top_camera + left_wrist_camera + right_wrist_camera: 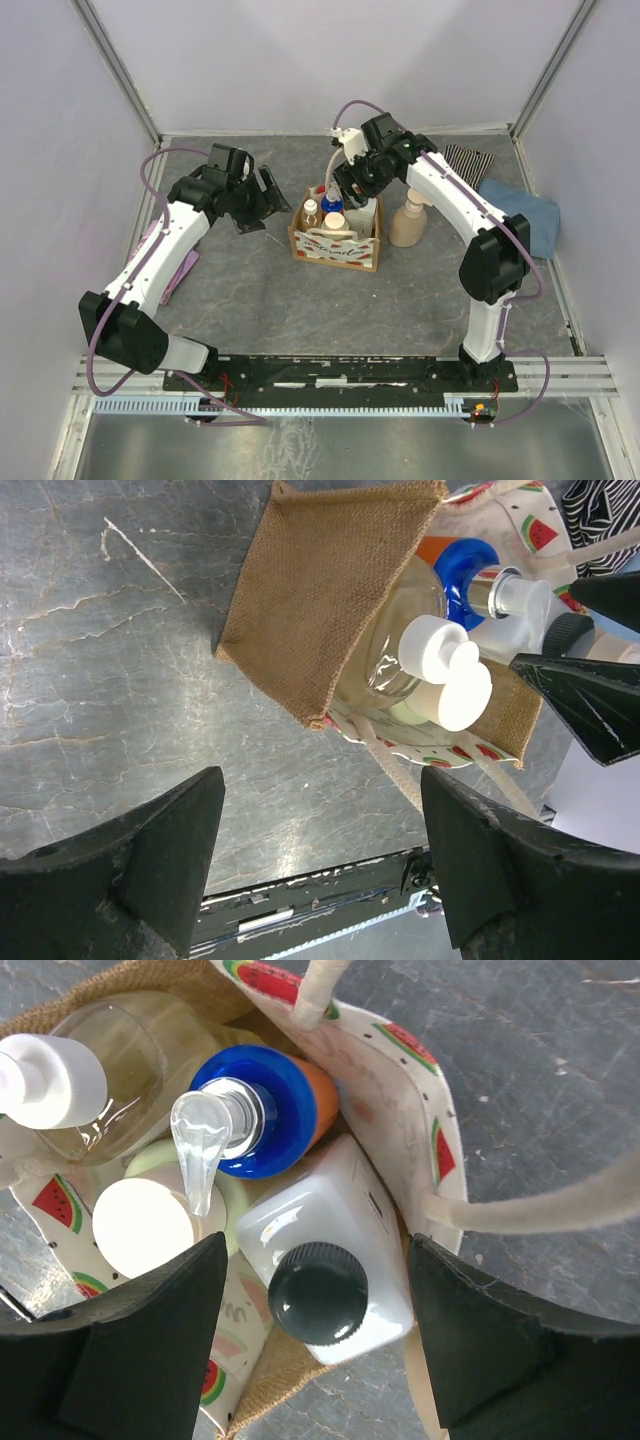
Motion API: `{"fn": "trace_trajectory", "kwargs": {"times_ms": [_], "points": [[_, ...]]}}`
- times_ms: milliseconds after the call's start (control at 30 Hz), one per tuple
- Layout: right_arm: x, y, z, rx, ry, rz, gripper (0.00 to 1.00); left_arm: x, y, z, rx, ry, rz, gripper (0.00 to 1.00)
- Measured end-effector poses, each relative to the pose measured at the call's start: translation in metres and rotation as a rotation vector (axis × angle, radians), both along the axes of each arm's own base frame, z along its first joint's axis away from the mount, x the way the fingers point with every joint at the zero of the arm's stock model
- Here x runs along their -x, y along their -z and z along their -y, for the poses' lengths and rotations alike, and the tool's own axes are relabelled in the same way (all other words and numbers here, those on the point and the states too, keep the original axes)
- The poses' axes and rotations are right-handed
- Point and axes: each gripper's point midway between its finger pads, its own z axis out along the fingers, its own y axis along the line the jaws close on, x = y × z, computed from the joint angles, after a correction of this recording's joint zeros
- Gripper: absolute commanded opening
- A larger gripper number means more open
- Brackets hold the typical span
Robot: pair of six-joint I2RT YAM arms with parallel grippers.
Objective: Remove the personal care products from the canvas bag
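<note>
The canvas bag (350, 250), cream with a watermelon print, stands mid-table and holds several bottles. In the right wrist view I see a white square bottle with a black cap (330, 1260), an orange bottle with a blue pump (265, 1100), a clear bottle with a white pump (110, 1070) and a white-capped bottle (140, 1225). My right gripper (315, 1260) is open just above the bag (400, 1090), its fingers on either side of the black-capped bottle. It also shows in the top view (352, 190). A beige pump bottle (408, 222) stands on the table right of the bag. My left gripper (262, 203) is open and empty left of the bag (320, 600).
A pink folded cloth (178, 272) lies at the left edge under my left arm. A blue cloth (525, 215) and a striped cloth (468, 158) lie at the back right. White walls with metal posts close in the table on three sides.
</note>
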Motion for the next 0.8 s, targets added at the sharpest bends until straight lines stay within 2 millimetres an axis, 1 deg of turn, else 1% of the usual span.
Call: {"fn": "trace_trajectory", "kwargs": {"times_ms": [100, 233, 533, 600, 667, 800], "points": [[0.003, 0.01, -0.003, -0.003, -0.018, -0.031, 0.74, 0.002, 0.005, 0.0, -0.003, 0.0, -0.011, 0.85], [0.006, 0.016, -0.003, 0.001, -0.029, -0.045, 0.67, 0.003, 0.007, 0.0, -0.003, 0.002, -0.016, 0.85], [0.011, 0.026, 0.004, 0.032, -0.038, -0.054, 0.67, 0.007, 0.013, 0.002, 0.007, 0.014, -0.036, 0.85], [0.013, 0.027, 0.007, 0.042, -0.039, -0.059, 0.64, 0.007, 0.014, 0.002, 0.007, 0.015, -0.038, 0.85], [0.013, 0.028, 0.008, 0.05, -0.037, -0.06, 0.56, 0.007, 0.014, 0.002, 0.007, 0.015, -0.039, 0.85], [0.014, 0.027, 0.011, 0.062, -0.02, -0.069, 0.49, 0.007, 0.014, 0.002, 0.009, 0.016, -0.037, 0.85]]}}
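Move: The white bottle with the black cap stands in the canvas bag, its middle about 2 cm back, 2 cm right and 6 cm below the right hand. The blue pump bottle is some 6 cm to its left and 2 cm farther out; the white-lidded jar is about 6 cm to its left and 3 cm nearer. From the left hand, the white bottle lies roughly 17 cm right, 1 cm ahead and 8 cm below. The right hand sinks about 3 cm, easing slightly back and right, and closes its fingers around the white bottle. ##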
